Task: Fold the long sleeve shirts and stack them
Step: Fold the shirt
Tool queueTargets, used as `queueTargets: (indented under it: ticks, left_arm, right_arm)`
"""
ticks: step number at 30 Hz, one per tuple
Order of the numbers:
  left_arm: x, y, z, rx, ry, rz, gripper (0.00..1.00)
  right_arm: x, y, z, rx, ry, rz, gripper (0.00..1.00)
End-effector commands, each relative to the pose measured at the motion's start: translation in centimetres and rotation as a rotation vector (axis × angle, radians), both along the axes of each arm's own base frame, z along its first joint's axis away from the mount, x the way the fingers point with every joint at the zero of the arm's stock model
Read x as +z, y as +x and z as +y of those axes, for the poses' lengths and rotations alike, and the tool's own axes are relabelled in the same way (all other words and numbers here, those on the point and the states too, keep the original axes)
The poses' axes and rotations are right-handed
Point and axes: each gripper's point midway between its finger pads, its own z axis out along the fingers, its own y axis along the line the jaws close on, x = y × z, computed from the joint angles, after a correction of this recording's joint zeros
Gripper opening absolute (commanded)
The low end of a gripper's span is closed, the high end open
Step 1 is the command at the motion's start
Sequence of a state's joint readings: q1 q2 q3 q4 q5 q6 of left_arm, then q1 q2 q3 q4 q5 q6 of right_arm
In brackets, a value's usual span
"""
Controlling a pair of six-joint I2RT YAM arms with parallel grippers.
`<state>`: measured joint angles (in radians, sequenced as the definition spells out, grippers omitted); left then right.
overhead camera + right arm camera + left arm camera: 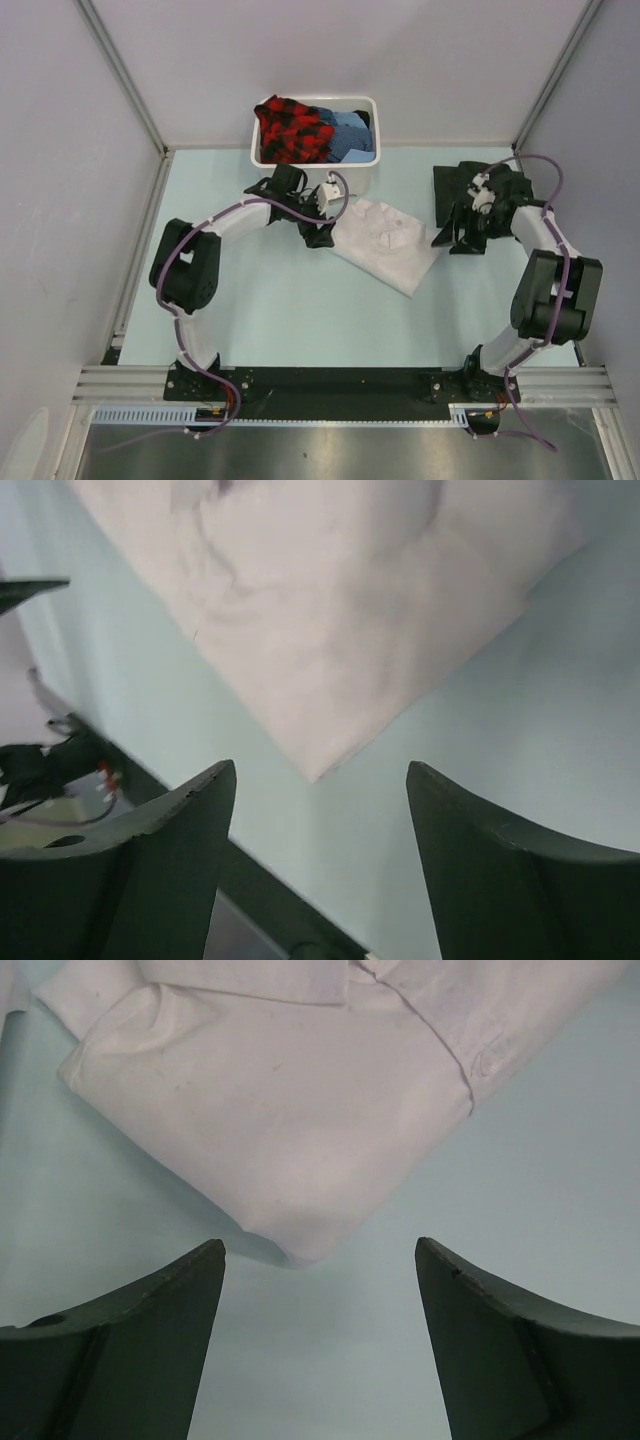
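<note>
The white long sleeve shirt (385, 243) lies folded into a flat rectangle on the pale green table (280, 310). The dark long sleeve shirt (500, 183) lies folded at the back right, partly hidden under the right arm. My left gripper (320, 234) hangs open just off the white shirt's left corner; that corner (290, 1160) lies just ahead of the empty jaws in the left wrist view. At the shirt's right side my right gripper (458, 240) stands open, and in the right wrist view a corner of the white shirt (330, 610) lies just ahead of its fingertips. Neither gripper (320, 1260) (320, 780) holds anything.
A white plastic tub (262, 152) at the back centre holds a red-and-black plaid garment (292, 128) and blue cloth (350, 135). Grey walls enclose the table on three sides. A black rail (330, 380) runs along the near edge.
</note>
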<state>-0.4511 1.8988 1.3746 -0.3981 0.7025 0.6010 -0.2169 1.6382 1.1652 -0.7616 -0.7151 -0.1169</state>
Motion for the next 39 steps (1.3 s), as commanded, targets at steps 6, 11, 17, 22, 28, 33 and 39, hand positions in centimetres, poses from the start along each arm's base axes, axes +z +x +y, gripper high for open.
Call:
queueTargets:
  ticks: [6,11,17,22,28,33,39]
  left_arm:
    - [-2.1,1.4,-0.7,-0.013,0.099,0.06,0.82]
    - [-2.6,0.4,-1.3,-0.067,0.12,0.077,0.74]
    - [-2.9,-0.7,-1.4,-0.084,0.125,0.118,0.42]
    - [-3.1,-1.5,-1.2,-0.064,0.131,0.162,0.1]
    - [-1.4,-7.5,-0.2,-0.04,0.088,0.327,0.0]
    - [-0.6,-13.7,0.0,-0.014,0.082,0.468,0.0]
    - [-0.7,-15.8,0.5,0.089,0.067,0.528,0.11]
  right_arm:
    - [-3.8,-7.0,7.5,-0.002,0.212,0.223,0.75]
    - [-5.8,-6.6,8.9,0.017,0.181,0.214,0.66]
    - [-6.7,-6.2,8.9,0.044,0.122,0.214,0.28]
    - [-6.4,-6.1,7.8,0.076,0.061,0.215,0.06]
    - [-4.9,-5.0,5.3,0.113,0.008,0.228,0.0]
    - [-5.0,-8.0,3.6,0.273,-0.054,0.355,0.0]
    - [-6.1,-9.4,2.2,0.384,-0.084,0.461,0.0]
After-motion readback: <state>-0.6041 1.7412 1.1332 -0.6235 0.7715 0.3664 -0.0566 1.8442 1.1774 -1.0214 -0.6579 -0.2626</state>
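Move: The left hand, open, hangs just above its corner of the white shirt, about 1 cm back and 1 cm to the right, some 5 cm below. The white bin's middle is about 23 cm ahead and 2 cm left of that hand, at about its height. For the right hand, the shirt's near corner is roughly 8 cm back, 8 cm left and 8 cm down; the dark folded clothes lie some 14 cm ahead and 9 cm right of that hand. Down about 4 cm, the left hand pinches its corner of the shirt, then drags it some 15 cm back towards the base, rising a little at the end, fingertips tilting back about 25 degrees. Meanwhile the right hand sweeps back, left and down to the near corner, shuts on it, then draws about 4 cm to the right, turning roughly 10 degrees counter-clockwise. ##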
